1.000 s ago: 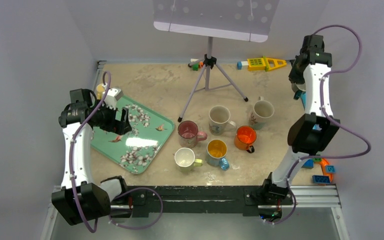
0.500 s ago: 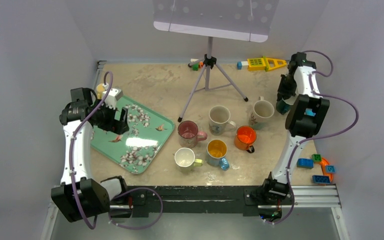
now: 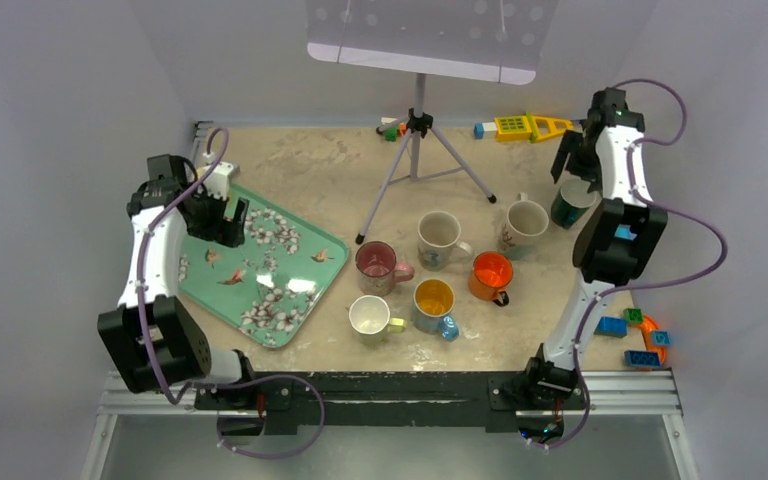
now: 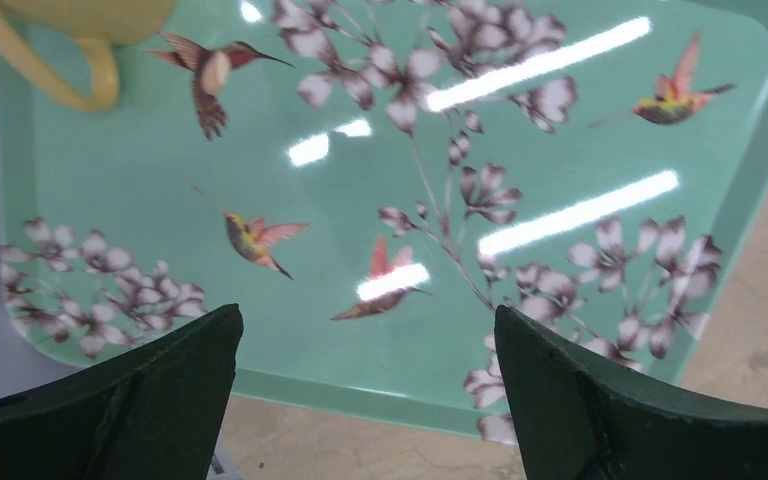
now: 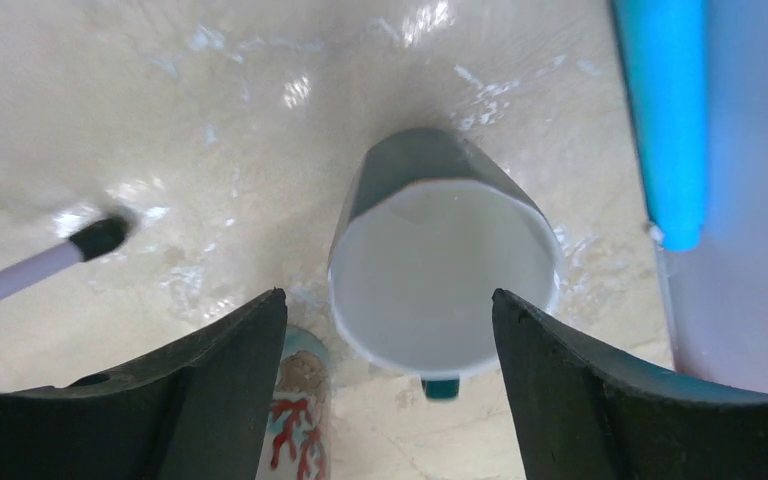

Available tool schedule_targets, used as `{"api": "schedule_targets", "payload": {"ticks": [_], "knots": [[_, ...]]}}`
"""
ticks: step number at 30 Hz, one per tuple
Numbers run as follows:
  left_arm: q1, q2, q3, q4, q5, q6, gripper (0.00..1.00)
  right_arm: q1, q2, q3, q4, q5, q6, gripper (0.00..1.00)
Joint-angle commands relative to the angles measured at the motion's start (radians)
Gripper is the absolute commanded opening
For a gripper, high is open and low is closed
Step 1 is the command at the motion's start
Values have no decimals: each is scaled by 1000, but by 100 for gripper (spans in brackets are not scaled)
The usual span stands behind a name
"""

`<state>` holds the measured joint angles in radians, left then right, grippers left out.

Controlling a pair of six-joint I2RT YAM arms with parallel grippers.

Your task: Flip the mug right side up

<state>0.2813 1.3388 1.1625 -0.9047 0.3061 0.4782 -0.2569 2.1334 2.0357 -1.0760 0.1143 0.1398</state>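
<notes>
A dark teal mug [image 3: 567,204] with a white inside stands upright, mouth up, on the table at the right. In the right wrist view this mug [image 5: 445,270] sits just beyond and between the fingers, with its handle toward the camera. My right gripper [image 3: 573,170] [image 5: 388,300] hangs above it, open, touching nothing. My left gripper [image 3: 231,222] [image 4: 368,315] is open over the green floral tray [image 3: 295,295] [image 4: 160,150], empty. A yellow mug [image 4: 90,25] shows at the tray's far corner.
Several upright mugs stand mid-table: a coral-patterned white mug [image 3: 525,225] [image 5: 300,400] beside the teal one, a white mug [image 3: 438,238], a maroon mug [image 3: 375,262] and an orange mug [image 3: 490,272]. A music stand tripod [image 3: 418,130] is behind them. Toy blocks [image 3: 640,335] lie right.
The right arm came down with the teal mug, set it on the table and opened its jaws. The left gripper drew back toward the tray's far left corner.
</notes>
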Motion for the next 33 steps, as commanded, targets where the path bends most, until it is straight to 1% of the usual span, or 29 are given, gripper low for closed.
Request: {"api": "schedule_targets", "payload": {"ticks": [1,3,5,6,9,11,13,15,17,19,20,21,23,27,29,30,31,32,33], "knots": [[41,127,142,161,-102,-27,100,38,-245,-40,94,81,50,78],[69,233,244,155,-84,-37,96,70,-344,-117,160,106,64,78],[71,328,325,162,-102,-33,89,114,-440,-226,237,134,72,78],[71,366,363,165,-109,-35,88,145,-498,-276,292,141,72,78],[73,433,429,196,-157,-18,88,223,-596,-408,380,119,69,78],[78,437,429,231,-189,17,90,248,-643,-474,409,115,74,78],[93,453,439,251,-185,47,93,293,-680,-526,437,122,73,78],[111,517,503,205,-164,64,93,312,-711,-563,454,127,70,78],[128,581,559,124,-129,78,89,314,-749,-586,455,112,62,78],[134,617,557,120,-131,94,85,315,-791,-603,453,125,58,79],[136,621,536,143,-126,108,83,314,-811,-608,453,139,57,79],[136,624,509,170,-116,127,79,315,-832,-614,459,147,57,79],[136,638,483,184,-64,153,74,315,-871,-632,478,141,54,79],[134,677,504,168,49,165,66,315,-947,-670,502,114,47,79],[132,692,510,170,72,168,63,315,-974,-689,509,115,45,79],[131,700,513,170,77,173,60,314,-983,-697,511,111,44,79],[128,709,516,170,77,178,55,314,-992,-704,509,106,44,79],[128,718,521,168,78,180,44,314,-999,-708,502,99,43,79],[128,726,530,153,81,185,22,314,-1005,-710,495,90,44,79]]}}
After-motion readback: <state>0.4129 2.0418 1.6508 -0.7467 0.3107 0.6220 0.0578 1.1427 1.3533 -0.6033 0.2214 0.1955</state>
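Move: The yellow mug, on the far left corner of the green tray, stands about 18 cm ahead of the left hand, 8 cm to its left and 9 cm below; the tray's middle lies almost straight under that hand, some 14 cm down. From the right hand the yellow mug is roughly 90 cm to the left and 3 cm ahead. The dark green mug is about 5 cm ahead of the right hand and 2 cm right, the beige mug level with it and 11 cm left, all about 6 cm lower. The left fingers come round the yellow mug's near-side handle and narrow on it to about half open, after the hand swings forward some 15 cm and left past 13 cm, then sinks and eases back right a little. The empty right hand leaves the dark green mug, rising about 20 cm and going left, then back, with only a brief dip, its fingers tipping up some 45 degrees and staying open. ##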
